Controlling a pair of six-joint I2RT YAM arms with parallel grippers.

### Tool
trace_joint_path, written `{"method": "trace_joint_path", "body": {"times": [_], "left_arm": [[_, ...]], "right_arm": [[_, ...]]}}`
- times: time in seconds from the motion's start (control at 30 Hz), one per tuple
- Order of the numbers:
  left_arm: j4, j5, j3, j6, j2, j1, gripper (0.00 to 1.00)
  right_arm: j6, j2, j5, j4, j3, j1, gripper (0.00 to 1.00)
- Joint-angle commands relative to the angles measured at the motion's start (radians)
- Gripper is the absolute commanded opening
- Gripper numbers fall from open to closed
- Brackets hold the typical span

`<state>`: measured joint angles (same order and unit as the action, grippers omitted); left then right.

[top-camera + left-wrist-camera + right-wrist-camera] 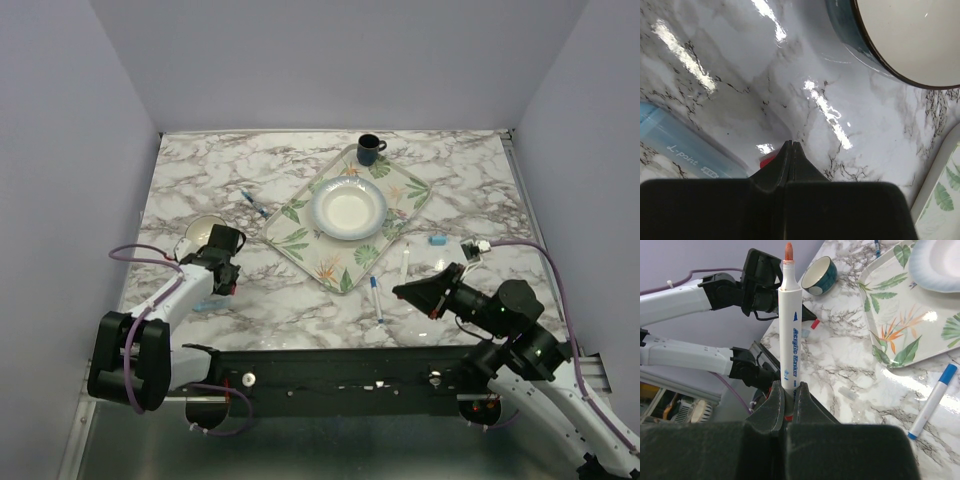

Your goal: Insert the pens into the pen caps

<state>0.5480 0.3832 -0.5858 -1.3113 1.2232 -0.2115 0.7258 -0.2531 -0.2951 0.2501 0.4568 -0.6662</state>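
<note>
My right gripper [791, 385] is shut on the lower end of a white marker with a red tip [791, 330], which stands upright from the jaws. My left gripper [791, 143] is shut, its tips just above the marble. A small red cap [767, 161] peeks out beside its left finger; I cannot tell if it is held. A thick light-blue marker [680, 145] lies left of it. A white marker with blue ends [377, 298] lies in front of the tray, a dark blue pen [255, 203] left of it, and a light-blue cap [438, 240] to the right.
A leaf-patterned tray [300, 240] carries a white plate [348, 208] and a dark mug [370, 150]. A teal bowl [200, 232] stands just behind the left gripper [226, 285].
</note>
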Motion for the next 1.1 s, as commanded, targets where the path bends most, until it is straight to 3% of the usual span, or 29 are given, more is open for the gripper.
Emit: {"method": "trace_joint_path", "body": {"times": [0.0, 0.3, 0.53, 0.6, 0.63, 0.73, 0.9, 1.07], "left_arm": [[-0.059, -0.093, 0.032, 0.038, 0.001, -0.015, 0.00], [-0.014, -0.121, 0.076, -0.017, -0.102, -0.183, 0.00], [0.225, 0.054, -0.021, -0.172, -0.241, -0.190, 0.00], [0.277, 0.107, -0.046, -0.210, -0.243, -0.189, 0.14], [0.315, 0.114, -0.066, -0.230, -0.240, -0.186, 0.32], [0.364, 0.103, -0.081, -0.291, -0.219, -0.172, 0.54], [0.438, 0.046, -0.083, -0.489, -0.172, -0.167, 0.54], [0.417, 0.022, -0.069, -0.591, -0.166, -0.167, 0.53]], "right_arm": [[0.009, 0.020, 0.024, 0.026, 0.016, -0.003, 0.01], [0.021, 0.018, 0.019, 0.011, 0.002, -0.003, 0.01], [0.026, 0.000, 0.002, -0.012, -0.004, -0.003, 0.01], [0.026, 0.000, -0.004, -0.017, -0.006, -0.004, 0.01], [0.023, 0.000, -0.004, -0.017, -0.006, -0.003, 0.01], [0.023, 0.006, 0.001, -0.005, -0.003, -0.003, 0.01], [0.021, 0.020, 0.019, 0.017, -0.004, -0.003, 0.01], [0.014, 0.018, 0.020, 0.023, -0.003, -0.003, 0.01]]}}
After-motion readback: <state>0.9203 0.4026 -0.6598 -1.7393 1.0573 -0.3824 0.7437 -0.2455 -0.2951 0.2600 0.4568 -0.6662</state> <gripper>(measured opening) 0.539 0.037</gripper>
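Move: The red cap lies practically under the left hand's shut fingertips: about 2 cm back of the hand, level with it sideways, 1 cm lower. The pale-blue case is some 6 cm back and 6 cm left of this hand, and the bowl about 14 cm ahead and 7 cm left. From the right hand, which holds the uncapped marker, the cap lies roughly 38 cm left, 10 cm ahead and 23 cm down. With fingers shut, the left hand nudges the red cap sideways as it sweeps low to the right, about 6 cm and a little back. It then lifts clear some 5 cm while swinging back left, opens its fingers about halfway, and finally eases back and down a little, the wrist turning about 25 degrees counter-clockwise from its farthest right. The right hand stays put, still gripping the marker. ##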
